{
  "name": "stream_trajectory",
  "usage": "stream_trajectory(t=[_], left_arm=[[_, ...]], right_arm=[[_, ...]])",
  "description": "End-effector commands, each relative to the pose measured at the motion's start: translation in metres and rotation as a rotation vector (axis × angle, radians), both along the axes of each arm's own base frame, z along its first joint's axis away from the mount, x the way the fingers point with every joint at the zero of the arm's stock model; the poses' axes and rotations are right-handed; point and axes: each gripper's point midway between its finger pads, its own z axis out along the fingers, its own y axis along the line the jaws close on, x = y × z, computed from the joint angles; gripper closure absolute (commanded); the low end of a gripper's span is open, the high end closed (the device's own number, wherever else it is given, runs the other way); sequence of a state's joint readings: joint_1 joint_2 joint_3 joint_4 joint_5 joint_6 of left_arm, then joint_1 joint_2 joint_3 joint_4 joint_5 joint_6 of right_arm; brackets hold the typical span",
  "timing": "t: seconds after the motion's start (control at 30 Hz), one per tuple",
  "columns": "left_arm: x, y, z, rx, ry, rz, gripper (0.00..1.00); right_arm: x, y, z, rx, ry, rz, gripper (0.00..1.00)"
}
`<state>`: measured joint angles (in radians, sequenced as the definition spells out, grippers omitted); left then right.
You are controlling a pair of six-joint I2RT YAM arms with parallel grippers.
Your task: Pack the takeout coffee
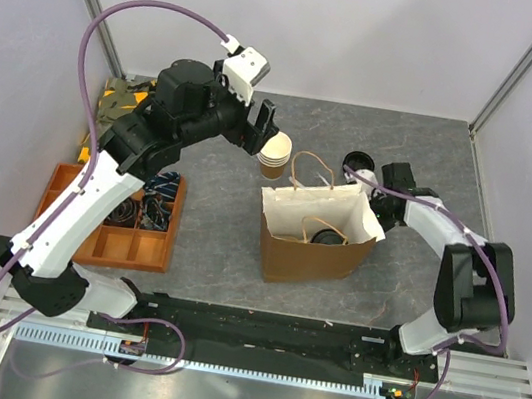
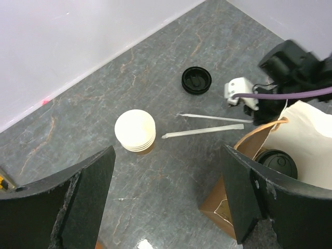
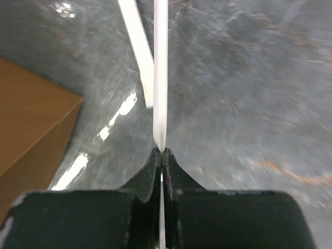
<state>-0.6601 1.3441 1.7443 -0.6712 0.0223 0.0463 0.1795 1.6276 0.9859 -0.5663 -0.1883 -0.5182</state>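
The takeout coffee (image 1: 324, 236) stands inside the open brown paper bag (image 1: 307, 257); only its black lid (image 2: 278, 162) shows past the bag's rim (image 2: 249, 145). My left gripper (image 2: 167, 153) hangs open high above the table, near the stack of cream-rimmed cups (image 2: 135, 129), holding nothing. My right gripper (image 3: 162, 153) is low on the table behind the bag, shut on the end of a white wrapped straw (image 3: 161, 67). A second wrapped straw (image 3: 137, 46) lies beside it.
A loose black lid (image 2: 196, 80) lies on the table beyond the straws, close to the right gripper (image 1: 365, 183). A wooden compartment tray (image 1: 102, 244) with cables sits at the left. Clutter (image 1: 120, 100) lies at the back left corner. Pale walls close in the table.
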Motion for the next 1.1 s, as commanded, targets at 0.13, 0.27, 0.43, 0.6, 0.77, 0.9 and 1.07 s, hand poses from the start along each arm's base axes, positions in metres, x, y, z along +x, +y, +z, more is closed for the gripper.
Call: stream_trajectory(t=[0.13, 0.27, 0.43, 0.6, 0.77, 0.9, 1.07], left_arm=[[0.013, 0.001, 0.012, -0.028, -0.034, 0.022, 0.11], [0.026, 0.008, 0.020, -0.069, -0.022, 0.049, 0.11], [0.035, 0.001, 0.064, -0.341, 0.107, -0.034, 0.05], [0.009, -0.029, 0.112, -0.489, 0.051, -0.318, 0.05], [-0.005, -0.038, 0.126, -0.603, -0.022, -0.433, 0.07], [-0.018, -0.048, 0.138, -0.641, -0.073, -0.525, 0.08], [-0.029, -0.066, 0.135, -0.681, -0.054, -0.561, 0.08]], right_arm=[[0.031, -0.012, 0.121, 0.101, -0.243, -0.075, 1.00], [0.044, -0.022, 0.179, 0.162, -0.363, -0.134, 1.00], [0.042, 0.001, 0.269, 0.370, -0.569, -0.083, 1.00], [0.022, 0.044, 0.353, 0.644, -0.719, 0.047, 1.00], [-0.011, 0.083, 0.395, 0.822, -0.745, 0.171, 1.00], [-0.032, 0.103, 0.413, 0.923, -0.750, 0.204, 1.00], [-0.050, 0.121, 0.425, 1.004, -0.723, 0.243, 1.00]])
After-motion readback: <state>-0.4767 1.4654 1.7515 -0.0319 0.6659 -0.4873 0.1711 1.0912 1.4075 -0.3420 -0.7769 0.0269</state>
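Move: My right hand has already pinched a wrapped straw by its near end, low over the table. The paper bag's middle is about 14 cm to its left, 7 cm back and some 8 cm higher. The second straw lies 7 cm ahead and 8 cm left, 3 cm lower, and the black lid 20 cm ahead and 4 cm left. From my empty left hand the held straw's middle is about 28 cm right, 8 cm ahead and 38 cm below. I keep my right fingers shut on the straw and sweep it up about 40 cm beside the bag, drifting left near the end, while I tilt the wrist until the fingers point level to the left and ahead and the straw stands on end. I raise my wide-open left hand some 10 cm, reaching forward and then drawing back and right, rolling its left side down and turning clockwise to face the straw. ##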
